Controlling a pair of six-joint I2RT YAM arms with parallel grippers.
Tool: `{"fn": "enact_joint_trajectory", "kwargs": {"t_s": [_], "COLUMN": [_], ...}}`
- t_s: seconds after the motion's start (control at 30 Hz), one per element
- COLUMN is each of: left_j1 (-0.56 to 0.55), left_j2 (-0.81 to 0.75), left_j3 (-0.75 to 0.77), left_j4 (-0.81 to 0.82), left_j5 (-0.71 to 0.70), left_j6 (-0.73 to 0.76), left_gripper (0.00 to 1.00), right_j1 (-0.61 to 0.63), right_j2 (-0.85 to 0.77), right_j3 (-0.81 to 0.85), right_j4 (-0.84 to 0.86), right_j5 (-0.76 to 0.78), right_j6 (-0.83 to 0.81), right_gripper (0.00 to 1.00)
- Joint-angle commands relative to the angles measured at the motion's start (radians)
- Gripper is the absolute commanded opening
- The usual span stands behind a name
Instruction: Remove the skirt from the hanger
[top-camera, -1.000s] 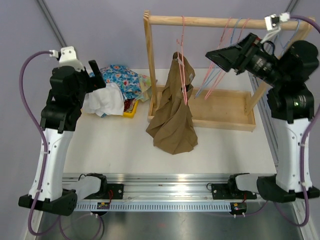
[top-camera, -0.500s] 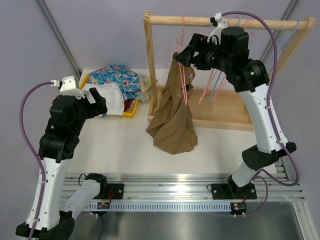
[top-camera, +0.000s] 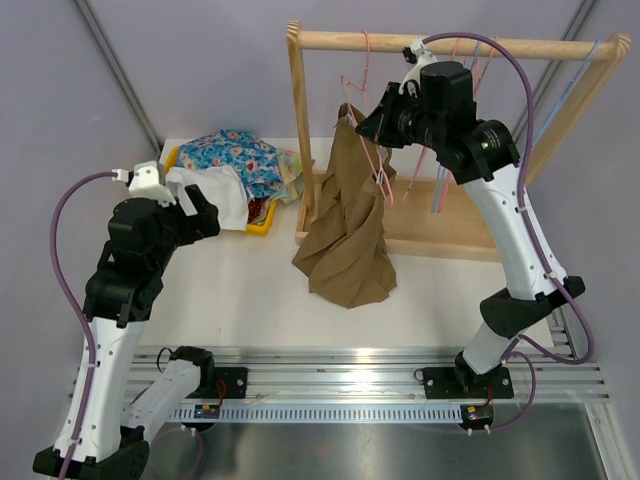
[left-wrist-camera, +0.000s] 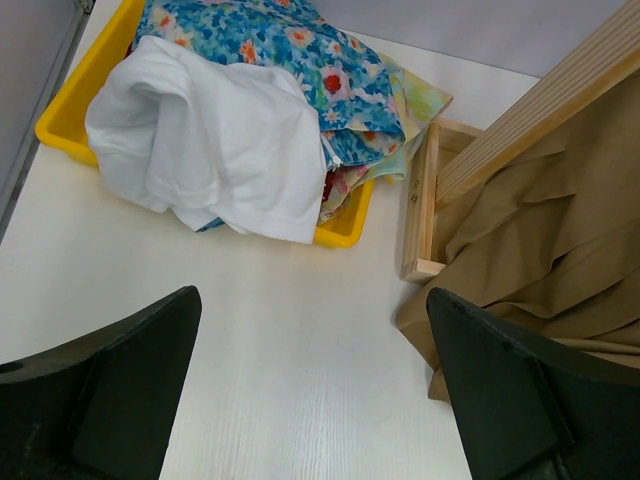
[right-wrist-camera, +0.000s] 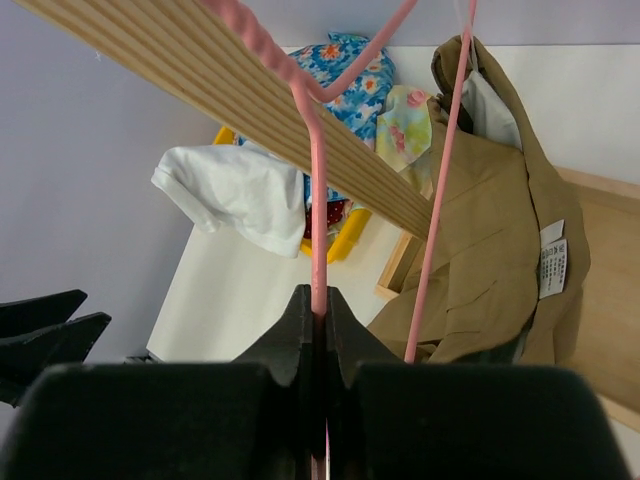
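The tan skirt (top-camera: 345, 230) hangs from a pink wire hanger (top-camera: 372, 160) on the wooden rail (top-camera: 440, 43), its hem bunched on the table. My right gripper (top-camera: 365, 125) is up beside the top of the skirt. In the right wrist view that gripper (right-wrist-camera: 318, 310) is shut on the pink hanger (right-wrist-camera: 318, 230), with the skirt (right-wrist-camera: 500, 250) and its white label to the right. My left gripper (top-camera: 195, 205) hovers over the table left of the rack. It (left-wrist-camera: 315, 400) stands open with nothing between its fingers, and the skirt (left-wrist-camera: 530, 250) lies to its right.
A yellow bin (left-wrist-camera: 60, 115) holds a white cloth (left-wrist-camera: 220, 150) and flowered fabrics at the back left. The rack's wooden base tray (top-camera: 450, 225) sits behind the skirt. Several empty pink and blue hangers (top-camera: 440, 170) hang further right on the rail.
My right arm swung in from the far right to the hanger and shut on it, tilting the hanger and skirt top slightly left. My left arm lowered a little, still open.
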Motion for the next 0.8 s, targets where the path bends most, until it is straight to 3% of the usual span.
{"fn": "enact_joint_trajectory", "kwargs": {"t_s": [0.0,0.2,0.3,0.5,0.53,0.77], "left_j1": [-0.003,-0.011,-0.083,-0.428,-0.501,-0.683], "left_j2": [-0.022,-0.019,-0.003,0.157,0.178,0.333], "left_j3": [-0.003,0.008,0.037,0.196,0.215,0.224], "left_j4": [0.041,0.079,0.096,0.120,0.136,0.390], "left_j5": [0.040,0.136,0.163,-0.027,-0.029,0.111], "left_j6": [-0.009,0.004,0.013,0.065,0.073,0.073], "left_gripper": [0.99,0.99,0.99,0.99,0.99,0.99], "right_j1": [0.010,0.008,0.010,0.010,0.008,0.008], "right_j2": [0.021,0.097,0.094,0.005,-0.016,-0.096], "right_j3": [0.065,0.295,0.351,0.181,0.152,0.082], "right_j4": [0.014,-0.057,-0.057,0.032,0.038,0.063], "right_j5": [0.025,0.043,0.045,0.056,0.056,0.053], "right_j6": [-0.021,-0.046,-0.043,-0.026,-0.023,-0.015], "right_gripper": [0.00,0.00,0.00,0.00,0.00,0.00]}}
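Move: The skirt's middle hangs some 28 cm to the left hand's right, about 6 cm ahead and 8 cm lower. The yellow tub of clothes lies about 15 cm ahead of that hand, 2 cm left and 25 cm below; the rack's left post stands some 22 cm right and 13 cm ahead. From the right hand, already shut on the pink hanger, the skirt's middle is about 20 cm down, 4 cm back and 2 cm left. Left hand, wide open, sweeps about 21 cm right towards the skirt, turning 40 degrees clockwise; right keeps pinching the hanger. ##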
